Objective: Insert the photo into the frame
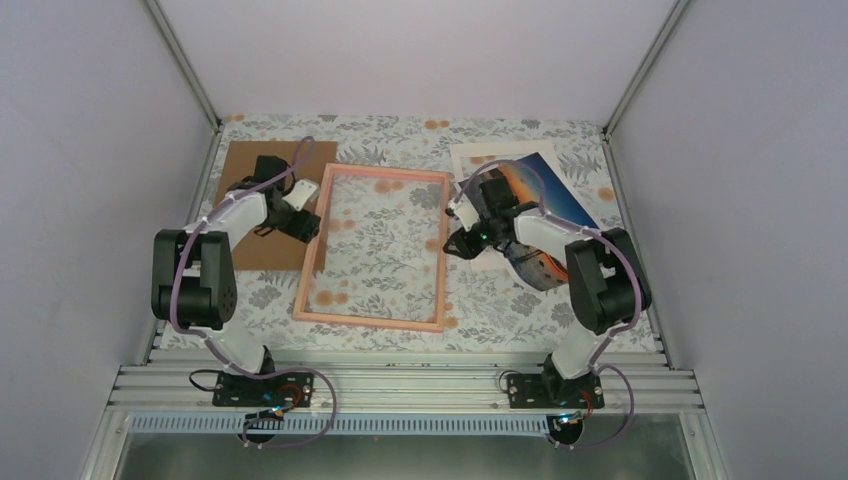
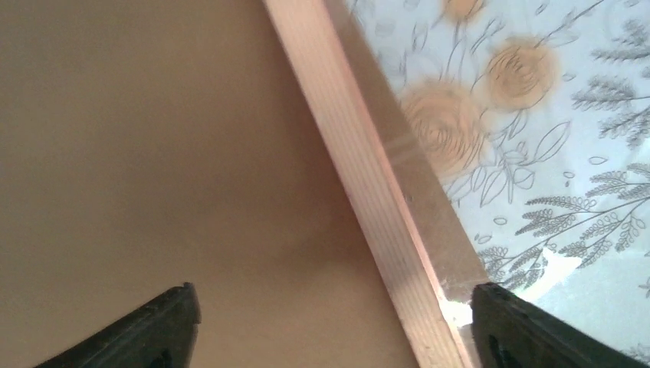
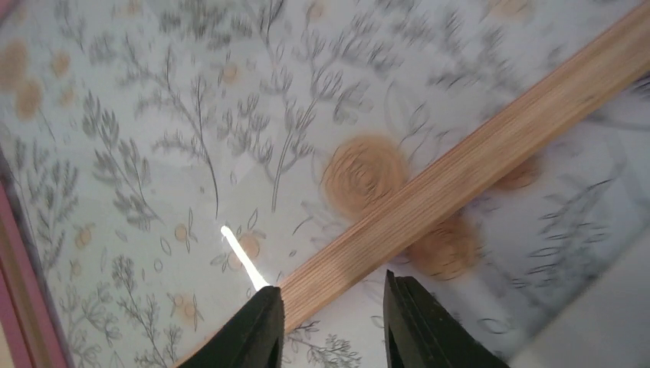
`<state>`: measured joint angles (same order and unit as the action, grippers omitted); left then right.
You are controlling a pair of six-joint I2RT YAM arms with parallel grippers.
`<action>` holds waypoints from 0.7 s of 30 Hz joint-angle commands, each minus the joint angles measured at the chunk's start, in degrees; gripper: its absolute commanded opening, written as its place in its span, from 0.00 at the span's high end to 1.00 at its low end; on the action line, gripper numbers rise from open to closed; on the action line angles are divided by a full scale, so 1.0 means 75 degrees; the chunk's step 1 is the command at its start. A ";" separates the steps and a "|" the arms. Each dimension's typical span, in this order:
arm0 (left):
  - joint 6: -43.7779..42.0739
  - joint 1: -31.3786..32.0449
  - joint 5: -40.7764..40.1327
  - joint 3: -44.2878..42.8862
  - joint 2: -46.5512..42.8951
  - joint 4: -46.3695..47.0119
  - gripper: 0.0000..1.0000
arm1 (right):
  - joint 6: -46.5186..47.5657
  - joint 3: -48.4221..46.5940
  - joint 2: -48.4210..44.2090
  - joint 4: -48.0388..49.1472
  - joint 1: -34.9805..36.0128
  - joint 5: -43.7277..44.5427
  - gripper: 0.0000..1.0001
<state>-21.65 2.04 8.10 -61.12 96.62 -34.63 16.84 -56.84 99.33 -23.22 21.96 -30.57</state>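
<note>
The pink frame lies flat mid-table, the flowered cloth showing through it. Its left border rests over the edge of a brown cardboard sheet. My left gripper hangs low over that border, jaws wide open, the border running between the fingertips close to the right one. My right gripper stands over the frame's right border, partly open, one finger over the strip, the other outside it with cloth showing between. The photo, an orange sunset print, lies at the right, partly under the right arm.
A white sheet lies under the photo at the back right. Grey walls close in the table on three sides. A metal rail carries both arm bases along the near edge. A bright glint shows inside the frame.
</note>
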 commanded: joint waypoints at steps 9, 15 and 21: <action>-0.1057 0.0782 0.0095 -0.2429 -0.1334 0.0677 0.00 | 0.1349 -0.0714 -0.1954 -0.1345 -0.1470 0.0156 0.24; -0.1813 0.1557 0.0535 -0.2632 -0.1803 0.1255 0.00 | 0.1768 -0.0605 -0.2339 -0.2049 -0.2471 0.0171 0.16; -0.1031 0.3117 0.1085 -0.3562 -0.0791 0.0609 0.00 | 0.1355 -0.0656 -0.1684 -0.2054 -0.3514 0.0172 0.19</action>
<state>-31.97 17.04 13.52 -86.67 86.70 -28.97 28.01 -61.34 83.53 -37.12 -0.67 -29.21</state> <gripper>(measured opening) 0.998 0.825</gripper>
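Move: Beyond the frame's right bar, which lies just under the right hand, the photo waits about 19 cm to this hand's right, 6 cm ahead and 4 cm lower; the white mat's middle is some 16 cm right and 10 cm ahead. From the left hand the photo is about 55 cm right and 3 cm ahead, the frame's middle some 16 cm right and 4 cm back, the cardboard's middle about 8 cm left and 6 cm ahead. Leaving the frame, both hands rise: the right one lifts about 10 cm while swinging some 14 cm right and slightly forward to come over the photo, its fingers spreading wide. The left opens fully and climbs some 27 cm, forward at first, then right above the frame, tilting its fingers about 45 degrees outward and turning clockwise. ##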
